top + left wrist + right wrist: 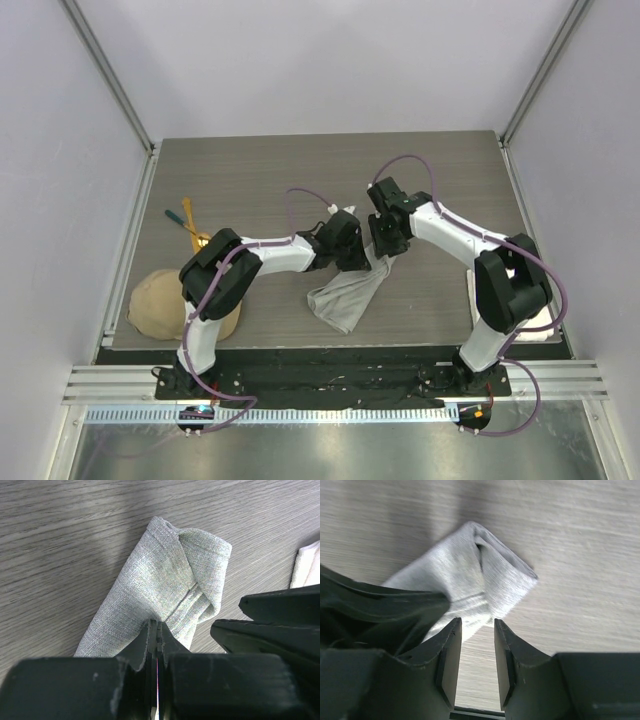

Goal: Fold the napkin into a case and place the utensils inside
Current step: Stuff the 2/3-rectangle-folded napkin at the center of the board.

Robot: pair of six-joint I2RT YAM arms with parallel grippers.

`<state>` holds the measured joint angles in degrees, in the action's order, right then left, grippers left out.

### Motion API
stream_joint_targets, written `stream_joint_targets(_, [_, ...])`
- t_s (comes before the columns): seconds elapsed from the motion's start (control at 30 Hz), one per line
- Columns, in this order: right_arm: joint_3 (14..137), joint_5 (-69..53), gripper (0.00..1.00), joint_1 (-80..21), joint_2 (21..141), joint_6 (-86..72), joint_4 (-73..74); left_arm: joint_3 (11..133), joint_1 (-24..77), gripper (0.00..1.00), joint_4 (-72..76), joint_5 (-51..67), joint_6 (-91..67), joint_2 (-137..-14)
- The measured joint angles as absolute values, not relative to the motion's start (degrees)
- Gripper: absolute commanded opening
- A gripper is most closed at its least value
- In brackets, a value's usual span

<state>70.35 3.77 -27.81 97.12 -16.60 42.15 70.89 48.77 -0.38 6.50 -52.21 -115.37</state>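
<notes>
The napkin (348,297) is a light grey cloth folded into a long narrow strip, running diagonally across the table's middle. My left gripper (354,256) is shut on the napkin's (165,575) upper end, pinching it at a hem line (158,626). My right gripper (386,246) hovers just beside it, open, with only bare table between its fingers (475,624); the napkin's folded corner (485,577) lies just past the tips. The utensils (192,228) lie together at the far left of the table, away from both grippers.
A tan cap (165,305) sits at the near left edge beside the left arm's base. A white towel (548,325) lies at the near right, partly under the right arm, and its edge (306,565) shows in the left wrist view.
</notes>
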Motion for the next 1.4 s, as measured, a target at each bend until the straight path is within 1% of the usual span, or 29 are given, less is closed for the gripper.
stream_joint_targets(0.33, [69.3, 11.9, 0.36, -30.0, 97.1, -15.2, 43.4, 71.4, 48.8, 0.00, -0.8, 6.6, -52.5, -115.7])
stream_joint_targets(0.83, [69.3, 16.1, 0.35, -32.9, 100.6, -14.8, 43.4, 73.4, 48.9, 0.00, -1.1, 7.4, -53.7, -117.2])
stream_joint_targets(1.03, [69.3, 18.4, 0.30, -33.1, 101.2, -14.8, 43.4, 73.4, 48.9, 0.00, -1.1, 7.4, -53.8, -117.2])
stream_joint_targets(1.2, [69.3, 20.4, 0.21, -33.0, 101.6, -14.7, 43.3, 73.4, 48.8, 0.00, -1.1, 7.5, -53.9, -117.2])
stream_joint_targets(1.23, [69.3, 20.5, 0.16, -33.0, 101.6, -14.7, 43.3, 73.4, 48.8, 0.00, -1.1, 7.6, -53.9, -117.2])
stream_joint_targets(1.3, [69.3, 20.5, 0.12, -32.9, 101.6, -14.6, 43.3, 73.4, 48.8, 0.00, -1.1, 7.6, -53.9, -117.2])
stream_joint_targets(1.33, [69.3, 20.5, 0.05, -32.9, 101.7, -14.7, 43.3, 73.4, 48.8, 0.00, -1.1, 7.6, -53.9, -117.2])
stream_joint_targets(1.37, [69.3, 20.4, 0.01, -32.9, 101.7, -14.7, 43.3, 73.4, 48.8, 0.00, -1.1, 7.6, -53.9, -117.2])
stream_joint_targets(1.4, [69.3, 20.4, 0.01, -32.9, 101.7, -14.6, 43.3, 73.4, 48.8, 0.00, -1.1, 7.6, -53.9, -117.2])
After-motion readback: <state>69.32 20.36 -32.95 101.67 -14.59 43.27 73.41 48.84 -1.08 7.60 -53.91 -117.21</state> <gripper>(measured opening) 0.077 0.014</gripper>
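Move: My right hand hovers half open above the folded napkin. The flap's right-hand edge, beside the seam, lies about 3 cm to its right and 4 cm below, level with it fore and aft; the napkin's far corner is some 6 cm ahead and 4 below. My left hand's closed fingertips, already on the napkin, are about 4 cm left, 3 cm back and 3 cm below. From my left hand that edge is roughly 7 cm to the right and 1 cm ahead. I bring my right hand about 2.5 cm to the right and as much down, onto the flap's edge, in two short sidesteps with the drop between them. The wrist tilts nearly 20 degrees so the fingertips swing out to the right, and the fingers draw almost shut at the edge late on. My left hand keeps its closed tips on the napkin, easing about 1 cm to the right. ##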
